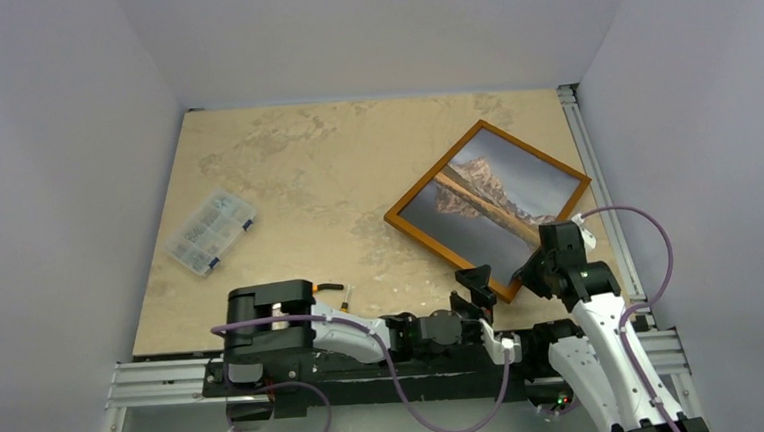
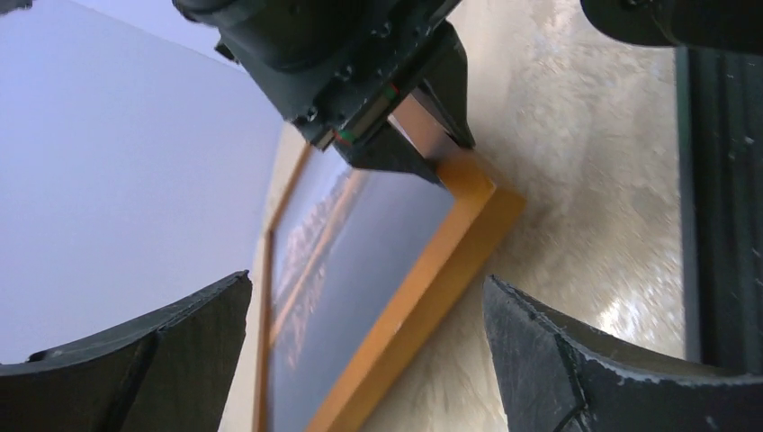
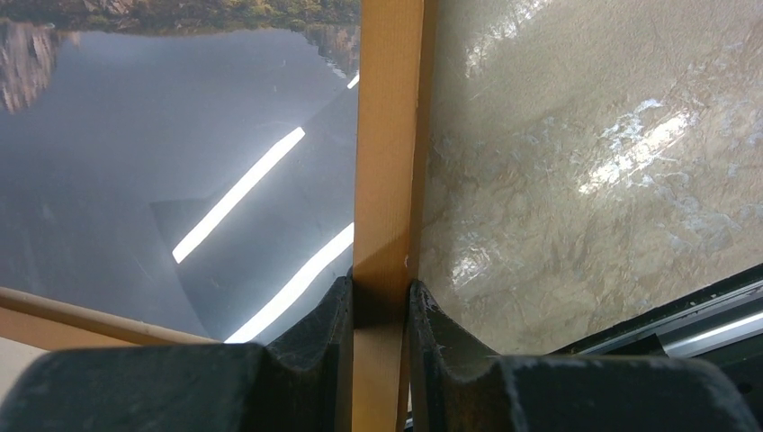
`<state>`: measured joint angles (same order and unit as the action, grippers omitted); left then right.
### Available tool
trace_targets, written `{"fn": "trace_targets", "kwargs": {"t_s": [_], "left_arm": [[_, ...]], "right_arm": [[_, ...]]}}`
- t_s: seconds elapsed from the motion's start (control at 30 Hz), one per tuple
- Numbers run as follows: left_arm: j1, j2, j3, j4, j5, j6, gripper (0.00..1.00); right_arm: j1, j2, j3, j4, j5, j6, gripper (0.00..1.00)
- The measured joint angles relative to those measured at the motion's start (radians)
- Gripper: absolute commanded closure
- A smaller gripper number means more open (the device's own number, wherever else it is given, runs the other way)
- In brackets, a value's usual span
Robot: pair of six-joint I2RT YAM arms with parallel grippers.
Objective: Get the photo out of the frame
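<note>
The orange-brown frame [image 1: 434, 169] lies turned like a diamond at the table's right, with the mountain photo [image 1: 488, 205] face up inside it. My right gripper [image 1: 536, 267] is shut on the frame's near right moulding [image 3: 389, 135], one finger on the photo's [image 3: 180, 135] side and one outside. My left gripper [image 1: 477, 285] stands open just short of the frame's near corner. In the left wrist view the wide-apart fingers [image 2: 576, 360] flank the frame [image 2: 393, 328] and photo [image 2: 360, 243] without touching them.
A clear plastic compartment box [image 1: 211, 231] lies at the table's left. A small orange-tipped tool [image 1: 334, 290] lies near the left arm's base. An aluminium rail [image 1: 596, 183] runs along the right table edge, close to the frame. Grey walls enclose the table.
</note>
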<state>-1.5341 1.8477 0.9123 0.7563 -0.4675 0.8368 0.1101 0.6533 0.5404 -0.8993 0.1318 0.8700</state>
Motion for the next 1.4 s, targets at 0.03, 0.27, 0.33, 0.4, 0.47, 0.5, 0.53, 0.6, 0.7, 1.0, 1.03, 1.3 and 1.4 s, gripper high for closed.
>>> {"fn": "trace_targets", "kwargs": {"t_s": [0.03, 0.27, 0.33, 0.4, 0.47, 0.5, 0.53, 0.6, 0.7, 1.0, 1.03, 1.3, 1.4], "left_arm": [[0.000, 0.027, 0.016, 0.031, -0.008, 0.024, 0.09], [0.001, 0.131, 0.037, 0.075, 0.002, 0.116, 0.08], [0.007, 0.130, 0.038, 0.066, 0.024, 0.112, 0.08], [0.015, 0.131, 0.040, 0.054, 0.035, 0.109, 0.13], [0.024, 0.136, 0.046, 0.050, 0.037, 0.110, 0.16], [0.031, 0.144, 0.056, 0.050, 0.037, 0.113, 0.16], [0.037, 0.156, 0.070, 0.051, 0.036, 0.115, 0.17], [0.047, 0.192, 0.097, 0.067, 0.032, 0.124, 0.20], [0.058, 0.261, 0.121, 0.123, 0.013, 0.154, 0.26], [0.083, 0.365, 0.153, 0.211, -0.005, 0.248, 0.56], [0.087, 0.365, 0.158, 0.217, -0.005, 0.251, 0.60], [0.093, 0.365, 0.165, 0.186, -0.020, 0.332, 1.00], [0.093, 0.360, 0.165, 0.206, -0.022, 0.325, 1.00]], "right_arm": [[0.000, -0.003, 0.000, -0.003, -0.001, 0.000, 1.00], [0.000, -0.008, 0.003, -0.017, -0.002, 0.000, 1.00], [0.000, -0.013, 0.004, -0.021, -0.002, 0.001, 1.00], [0.000, -0.019, 0.004, -0.024, -0.003, 0.002, 1.00], [0.000, -0.022, 0.004, -0.026, -0.007, 0.004, 1.00], [0.000, -0.021, 0.004, -0.026, -0.011, 0.004, 1.00], [0.000, -0.021, 0.004, -0.026, -0.015, 0.005, 1.00], [0.000, -0.021, 0.004, -0.027, -0.020, 0.006, 1.00], [0.000, -0.019, 0.004, -0.029, -0.022, 0.008, 1.00], [0.000, -0.019, 0.004, -0.029, -0.024, 0.008, 1.00], [0.000, -0.019, 0.004, -0.029, -0.024, 0.008, 1.00], [0.000, -0.035, 0.031, -0.033, -0.037, -0.005, 0.71], [-0.002, -0.052, 0.043, -0.034, -0.046, -0.013, 0.26]]}}
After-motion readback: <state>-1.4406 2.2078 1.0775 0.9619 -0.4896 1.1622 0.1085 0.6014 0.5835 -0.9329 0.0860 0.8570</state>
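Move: The left hand, open, is above and short of the near-left side of the frame: the spot by the near corner is about 6 cm ahead, 3 cm to the right and 6 cm below. The near corner is level with the hand, some 6 cm to its right and 6 cm lower; the photo's middle is roughly 22 cm ahead, 3 cm right and 11 cm down. For the right hand, still pinching the right-hand side, that spot is about 7 cm left, 2 cm ahead and 1 cm lower. The left hand sinks about 6 cm and reaches about 6 cm forward with a little rightward drift, tipping some 15 degrees as its wide-open fingers come round the near-left side of the frame beside the corner and close until they pinch it, one over the face and one beneath. The right hand holds its side almost still meanwhile, then, once the left has its grip, opens its fingers partway and rises about 2 cm, coming free of the frame. ##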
